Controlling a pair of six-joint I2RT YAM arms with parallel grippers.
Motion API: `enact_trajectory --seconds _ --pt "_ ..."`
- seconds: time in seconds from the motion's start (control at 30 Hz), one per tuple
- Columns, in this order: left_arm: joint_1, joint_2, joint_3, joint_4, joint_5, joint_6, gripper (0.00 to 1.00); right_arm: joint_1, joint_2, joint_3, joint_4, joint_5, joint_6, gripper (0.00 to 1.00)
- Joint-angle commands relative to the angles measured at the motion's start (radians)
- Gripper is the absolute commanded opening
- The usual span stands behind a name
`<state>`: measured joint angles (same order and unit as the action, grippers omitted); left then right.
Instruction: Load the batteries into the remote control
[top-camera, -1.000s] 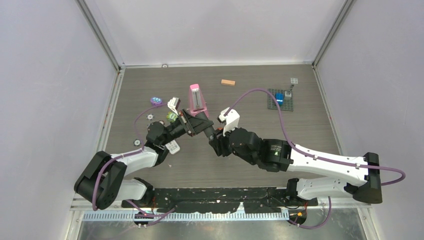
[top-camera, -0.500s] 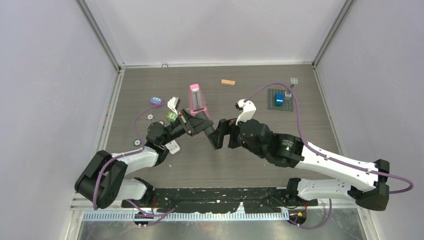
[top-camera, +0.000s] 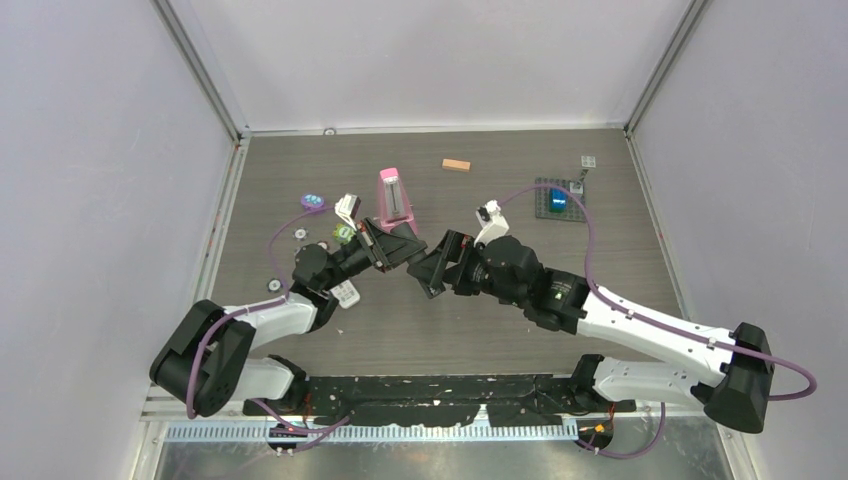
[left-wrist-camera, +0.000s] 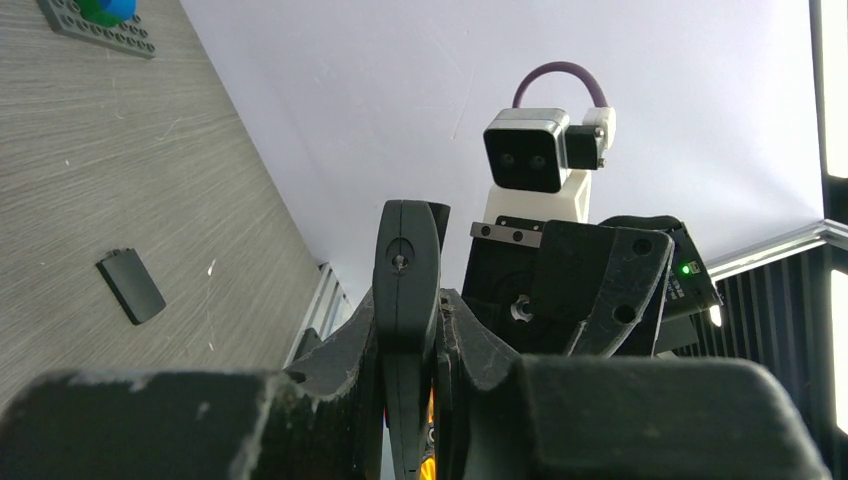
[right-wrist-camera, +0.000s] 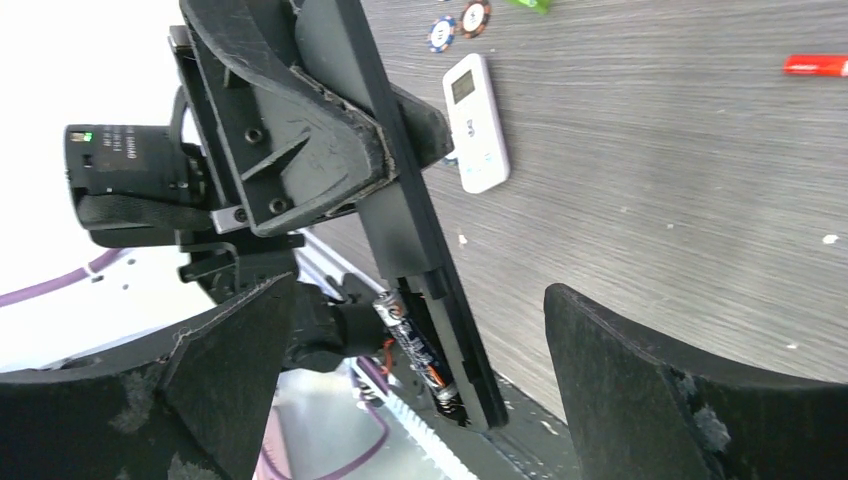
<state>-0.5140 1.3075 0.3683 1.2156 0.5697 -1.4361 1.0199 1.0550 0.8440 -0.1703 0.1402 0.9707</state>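
My left gripper (left-wrist-camera: 405, 330) is shut on the black remote control (left-wrist-camera: 405, 255), which it holds edge-on above the table. In the right wrist view the remote control (right-wrist-camera: 400, 215) shows its open compartment, where one dark battery (right-wrist-camera: 412, 343) with an orange band lies. My right gripper (right-wrist-camera: 420, 300) is open wide, one finger on each side of the remote's lower end, touching nothing. In the top view the right gripper (top-camera: 432, 268) faces the left gripper (top-camera: 397, 246) at mid-table. A red battery (right-wrist-camera: 815, 65) lies on the table. The black battery cover (left-wrist-camera: 132, 286) lies flat on the table.
A small white remote (top-camera: 345, 293) lies below the left wrist. Behind the grippers stands a pink metronome (top-camera: 392, 196). An orange block (top-camera: 456, 165) lies at the back, a grey brick plate (top-camera: 557, 200) with a blue brick back right, poker chips (top-camera: 313, 202) at the left.
My right gripper has opened from partly open to wide, and its wrist and arm have turned beside the remote. The left gripper and remote have not moved.
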Motion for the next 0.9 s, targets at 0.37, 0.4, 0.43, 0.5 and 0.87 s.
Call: enact_trajectory --seconds 0.37,0.4,0.43,0.5,0.87 --pt "-0.001 0.003 0.014 0.07 0.003 0.009 0.0 -0.061 0.026 -0.128 0.319 -0.186 0.228 0.69" --pt "0.0 0.005 0.013 0.07 0.003 0.009 0.0 -0.065 0.027 -0.137 0.333 -0.201 0.247 0.68" --pt "0.0 0.006 0.014 0.07 0.001 0.009 0.0 -0.067 0.031 -0.15 0.355 -0.208 0.254 0.66" --pt "-0.001 0.006 0.013 0.07 0.0 0.008 0.0 -0.071 0.037 -0.162 0.379 -0.225 0.271 0.63" --pt "-0.001 0.005 0.013 0.07 -0.001 0.005 0.0 -0.084 0.038 -0.217 0.448 -0.257 0.317 0.52"
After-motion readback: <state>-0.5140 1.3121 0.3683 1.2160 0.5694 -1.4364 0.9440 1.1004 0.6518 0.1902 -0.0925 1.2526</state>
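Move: The battery end of the black remote, held by the left hand, lies about 3 cm left of the right hand, 1 cm ahead and 2 cm below. The red battery on the table is some 3 cm ahead, 1 cm right and 22 cm below; the white remote lies 24 cm left, 3 cm back and 23 cm below. From the left hand, that battery end is roughly 6 cm back, 4 cm right and 2 cm down. The right hand eases about 2 cm left and slightly down, tilting, fingers half closing around the remote's battery end. ##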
